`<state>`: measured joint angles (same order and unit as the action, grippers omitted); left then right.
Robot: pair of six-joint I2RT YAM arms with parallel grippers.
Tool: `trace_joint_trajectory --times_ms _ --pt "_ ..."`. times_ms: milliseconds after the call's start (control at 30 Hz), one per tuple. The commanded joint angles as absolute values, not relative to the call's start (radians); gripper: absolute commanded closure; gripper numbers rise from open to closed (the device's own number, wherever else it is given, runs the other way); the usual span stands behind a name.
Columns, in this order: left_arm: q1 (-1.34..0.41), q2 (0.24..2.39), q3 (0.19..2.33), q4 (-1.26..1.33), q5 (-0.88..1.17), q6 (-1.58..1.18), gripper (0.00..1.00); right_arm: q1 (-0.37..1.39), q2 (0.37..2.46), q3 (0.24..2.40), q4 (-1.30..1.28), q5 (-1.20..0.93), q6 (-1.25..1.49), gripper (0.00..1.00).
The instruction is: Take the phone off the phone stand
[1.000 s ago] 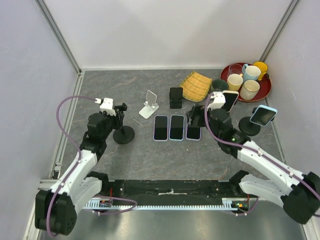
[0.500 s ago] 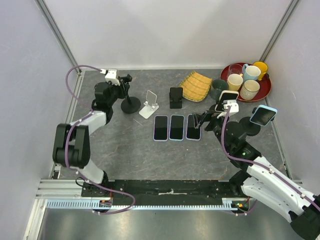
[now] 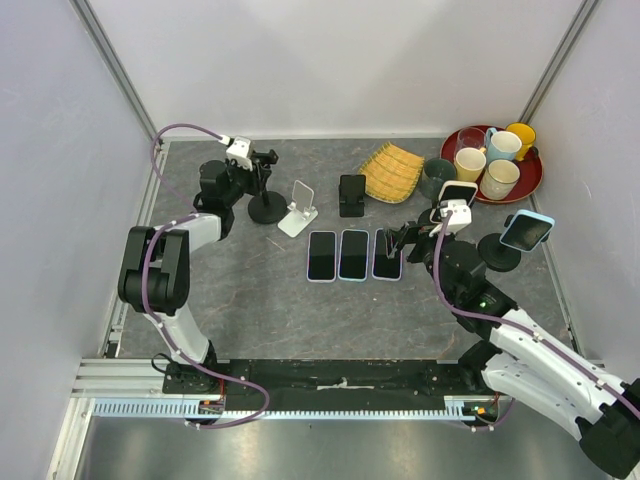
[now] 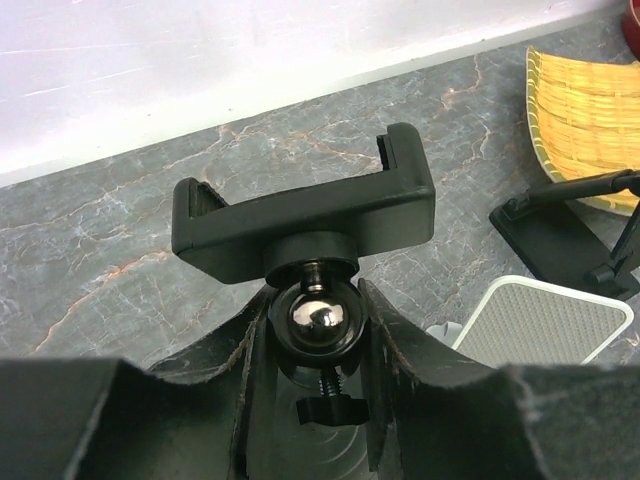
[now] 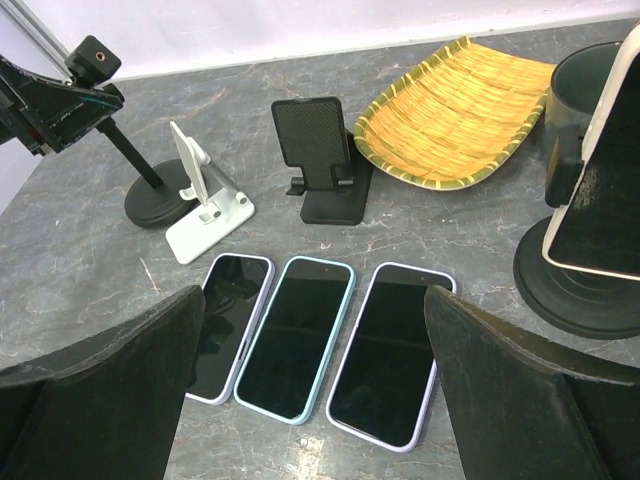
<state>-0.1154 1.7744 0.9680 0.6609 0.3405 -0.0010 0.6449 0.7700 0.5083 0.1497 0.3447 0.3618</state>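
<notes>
A cream-cased phone (image 3: pixel 460 196) sits clamped on a black phone stand (image 5: pixel 572 292) at the right; in the right wrist view that phone (image 5: pixel 598 195) fills the right edge. A light-blue phone (image 3: pixel 527 230) sits on a second black stand (image 3: pixel 497 253) further right. My right gripper (image 3: pixel 402 240) hangs open over three phones lying flat (image 5: pixel 300 335), holding nothing. My left gripper (image 3: pixel 253 172) is shut on the ball joint (image 4: pixel 318 316) of an empty black clamp stand (image 3: pixel 266 205), whose clamp (image 4: pixel 305 215) stands just above the fingers.
A white folding stand (image 3: pixel 298 208) and a small black stand (image 3: pixel 351 195) stand behind the flat phones. A woven yellow tray (image 3: pixel 392 172), a dark cup (image 3: pixel 438 172) and a red tray (image 3: pixel 530 180) of mugs fill the back right. White walls enclose the table.
My left gripper carried the empty clamp stand from the near left to the back, beside the white stand. My right gripper has barely moved.
</notes>
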Motion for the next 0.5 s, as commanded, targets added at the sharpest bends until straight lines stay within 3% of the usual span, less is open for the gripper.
trace_joint_trajectory --times_ms 0,267,400,467 --pt "-0.121 1.746 0.991 0.804 0.367 0.089 0.80 0.646 0.782 0.531 0.164 0.336 0.353 0.02" --pt "-0.121 1.658 0.928 0.819 0.356 0.063 0.35 0.646 0.776 0.594 0.054 0.388 0.357 0.02" --pt "-0.121 1.559 0.901 0.799 0.328 0.029 0.23 0.646 0.796 0.670 -0.058 0.456 0.387 0.02" --pt "-0.121 1.513 0.887 0.764 0.304 0.015 0.12 0.647 0.816 0.707 -0.129 0.468 0.388 0.02"
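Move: Between the left fingers is the neck of the empty round-base stand, its middle about 6 cm below the hand and 1 cm ahead. The white stand is 9 cm to that hand's right and 1 cm back, and the folding stand 24 cm right and 2 cm ahead, both some 12 cm lower. From the right hand, the cream-framed phone on its stand lies roughly 14 cm ahead, 14 cm right and 6 cm lower. Opening from a half-closed grip to nearly wide, the left fingers let go of the round-base stand's neck; the hand then climbs about 5 cm and backs off some 2 cm, its fingertips tipping up slightly. The right hand, still wide open, just begins to edge right, about 1 cm, towards the cream-framed phone, swinging slightly clockwise. ##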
